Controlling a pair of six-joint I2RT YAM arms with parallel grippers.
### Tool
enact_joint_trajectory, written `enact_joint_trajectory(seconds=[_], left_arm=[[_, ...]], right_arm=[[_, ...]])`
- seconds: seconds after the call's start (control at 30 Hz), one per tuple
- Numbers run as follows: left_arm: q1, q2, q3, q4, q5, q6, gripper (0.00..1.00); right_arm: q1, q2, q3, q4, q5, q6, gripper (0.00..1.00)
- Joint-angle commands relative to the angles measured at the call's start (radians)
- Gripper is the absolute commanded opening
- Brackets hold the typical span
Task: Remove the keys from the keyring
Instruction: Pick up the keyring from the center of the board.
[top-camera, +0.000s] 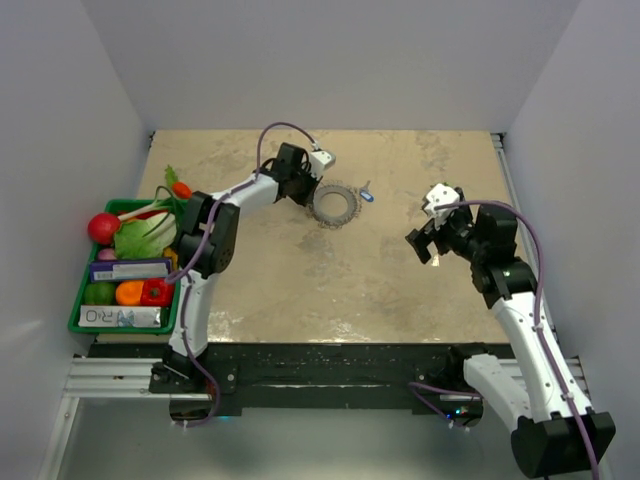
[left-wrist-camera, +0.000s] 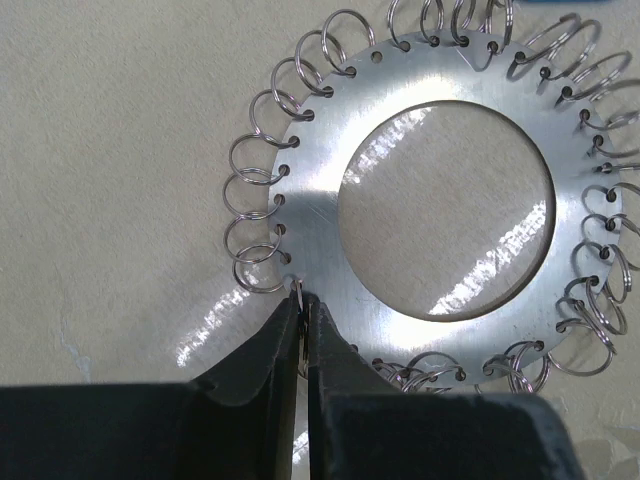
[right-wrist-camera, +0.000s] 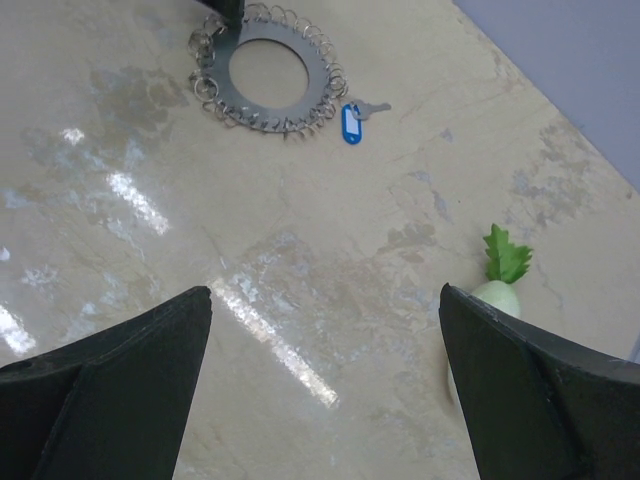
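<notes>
The keyring (top-camera: 322, 207) is a flat grey metal loop lying on the table, its rim hung with several small wire rings (left-wrist-camera: 262, 160). My left gripper (left-wrist-camera: 303, 300) is shut, pinching one small wire ring (left-wrist-camera: 298, 291) at the loop's edge (left-wrist-camera: 320, 210). From above, the left gripper (top-camera: 306, 193) sits at the loop's left side. The key (right-wrist-camera: 352, 122) with its blue head (top-camera: 367, 195) lies just right of the keyring (right-wrist-camera: 222, 90). My right gripper (right-wrist-camera: 325, 290) hangs open over bare table, well to the right (top-camera: 428, 240), holding nothing.
A white radish with green leaves (right-wrist-camera: 500, 285) lies on the table well below my right gripper. A green basket (top-camera: 75, 310) of toy food stands at the table's left edge. White walls close in the table at the back and both sides.
</notes>
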Motion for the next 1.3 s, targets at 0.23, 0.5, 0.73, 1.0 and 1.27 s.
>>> enact_joint_trajectory(seconds=[0.23, 0.5, 0.73, 1.0, 1.27], left_arm=[[-0.004, -0.114, -0.028, 0.014, 0.054, 0.027, 0.0], [-0.004, -0.165, -0.031, 0.005, 0.071, 0.044, 0.0], [-0.004, -0.206, -0.041, -0.017, 0.1, 0.064, 0.0], [-0.004, -0.264, -0.064, -0.038, 0.163, 0.084, 0.0], [-0.004, -0.321, -0.081, -0.067, 0.223, 0.11, 0.0]], right_arm=[[-0.003, -0.018, 0.075, -0.07, -0.077, -0.067, 0.99], [-0.002, 0.008, 0.076, -0.05, -0.178, -0.093, 0.99], [-0.003, 0.036, 0.09, -0.04, -0.209, -0.132, 0.99], [0.0, 0.075, 0.098, 0.015, -0.229, -0.127, 0.99], [0.039, 0.155, 0.093, 0.097, -0.226, -0.108, 0.97]])
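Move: The left fingers are already shut on the left rim of the keyring's flat plate, just above the board; the plate's middle lies about 7 cm to their right, 1 cm nearer the base and 1 cm lower. Beyond the plate, a blue tag lies roughly 18 cm to the hand's right and 2 cm ahead, with the key 18 cm right and 5 cm ahead. From the right hand the keyring is some 20 cm ahead, 19 cm left and 21 cm below. Still pinching the keyring plate by its left rim, the left hand hauls that edge up about 9 cm, easing back some 3 cm towards the base and turning slightly clockwise. The empty right hand, fingers kept wide open, shifts about 3.5 cm left towards the keyring and turns some 15 degrees counter-clockwise. ##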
